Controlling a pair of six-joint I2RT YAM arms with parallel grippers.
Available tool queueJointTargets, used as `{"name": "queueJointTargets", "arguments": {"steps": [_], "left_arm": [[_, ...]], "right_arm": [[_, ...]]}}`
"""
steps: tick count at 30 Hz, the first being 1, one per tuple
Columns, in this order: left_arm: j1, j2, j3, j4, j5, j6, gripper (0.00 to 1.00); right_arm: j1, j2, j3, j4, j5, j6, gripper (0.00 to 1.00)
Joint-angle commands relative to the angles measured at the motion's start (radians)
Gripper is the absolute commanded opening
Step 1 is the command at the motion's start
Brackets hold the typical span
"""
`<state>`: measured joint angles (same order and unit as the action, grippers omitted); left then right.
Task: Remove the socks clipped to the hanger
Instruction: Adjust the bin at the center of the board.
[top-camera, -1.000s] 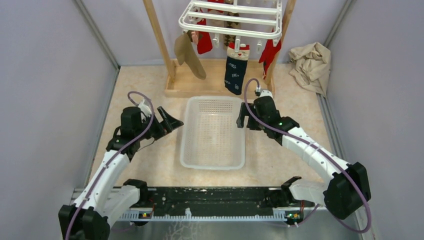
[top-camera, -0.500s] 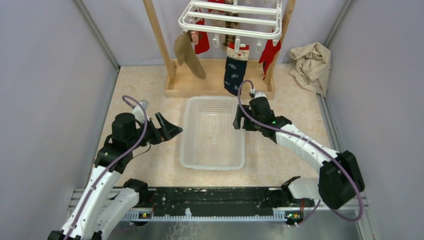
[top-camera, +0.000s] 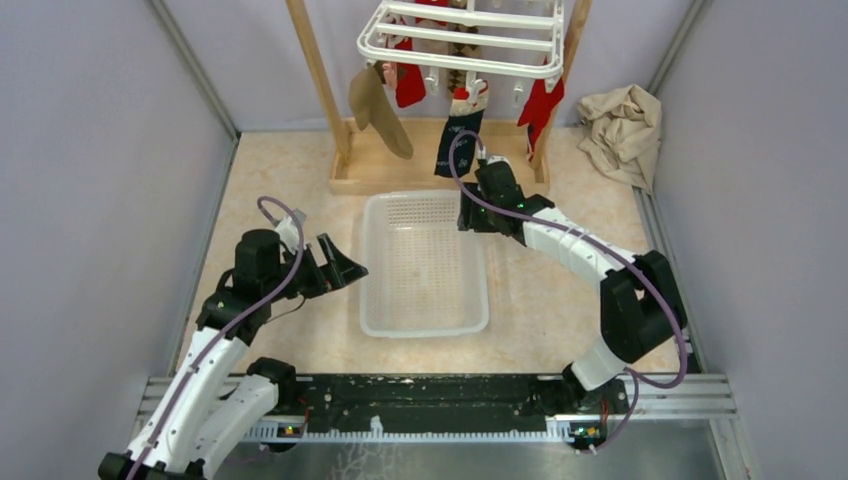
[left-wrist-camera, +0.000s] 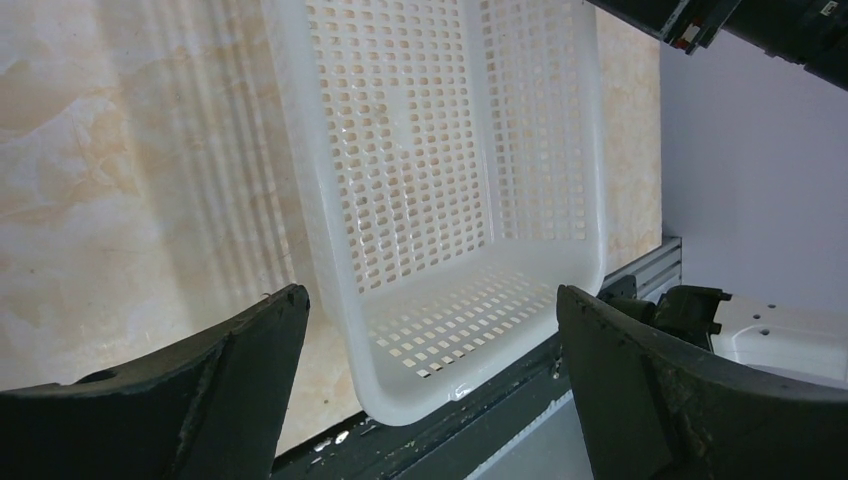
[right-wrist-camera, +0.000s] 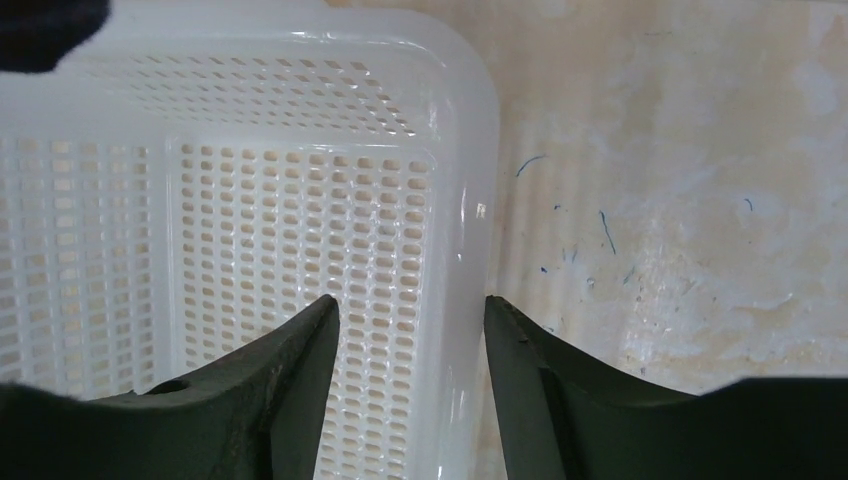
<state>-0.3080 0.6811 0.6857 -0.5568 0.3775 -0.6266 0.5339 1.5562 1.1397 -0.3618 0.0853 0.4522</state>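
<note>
The white hanger hangs at the back with socks clipped under it: a tan one, red ones, a leopard one and a navy one that hangs tilted to the left. My right gripper sits just below and right of the navy sock, over the basket's far right corner. Its jaws are partly open and nothing is between them. A dark shape in the top left corner of the right wrist view may be the navy sock's toe. My left gripper is wide open beside the basket's left wall.
A white perforated basket lies between the arms. The wooden frame and its base hold up the hanger. A crumpled beige cloth lies at the back right. Grey walls close in both sides.
My right arm has reached farther back toward the navy sock and its jaws have narrowed. The navy sock has swung left. The left arm has shifted slightly, still open.
</note>
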Motion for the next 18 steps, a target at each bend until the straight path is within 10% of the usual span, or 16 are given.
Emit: {"name": "queueJointTargets", "arguments": {"steps": [1,10,18], "left_arm": [[-0.003,0.026,0.008,0.037,-0.007,0.022,0.99],[-0.003,0.068,-0.038,0.114,-0.003,0.033,0.99],[-0.003,0.078,-0.038,0.137,0.019,0.008,0.99]], "right_arm": [[0.006,0.015,0.051,-0.016,0.016,0.050,0.55],[0.006,0.015,-0.041,-0.006,0.027,0.150,0.48],[0.006,-0.102,-0.143,-0.017,0.052,0.261,0.00]]}}
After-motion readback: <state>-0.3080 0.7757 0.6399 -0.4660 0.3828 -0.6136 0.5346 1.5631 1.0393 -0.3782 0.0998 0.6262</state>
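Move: Below and slightly back from the right hand is the bin's right rim, its gripping spot about 3 cm back, 2 cm right and 5 cm lower; the bin's middle is some 8 cm back and 12 cm left. The navy sock hangs roughly 13 cm ahead, 2 cm left and 8 cm higher. From the left hand, the bin's left rim is about 5 cm right, 1 cm ahead and 9 cm below; the right rim spot is roughly 32 cm right and 3 cm ahead. Sinking about 4 cm while drawing back some 2.5 cm, the right hand goes down onto the bin's right rim, tipping its fingers downward and turning slightly clockwise. Its half-open fingers straddle the rim and close until they pinch it from both sides. The left hand, fingers still wide open, lowers about 2.5 cm and edges forward beside the left rim. ##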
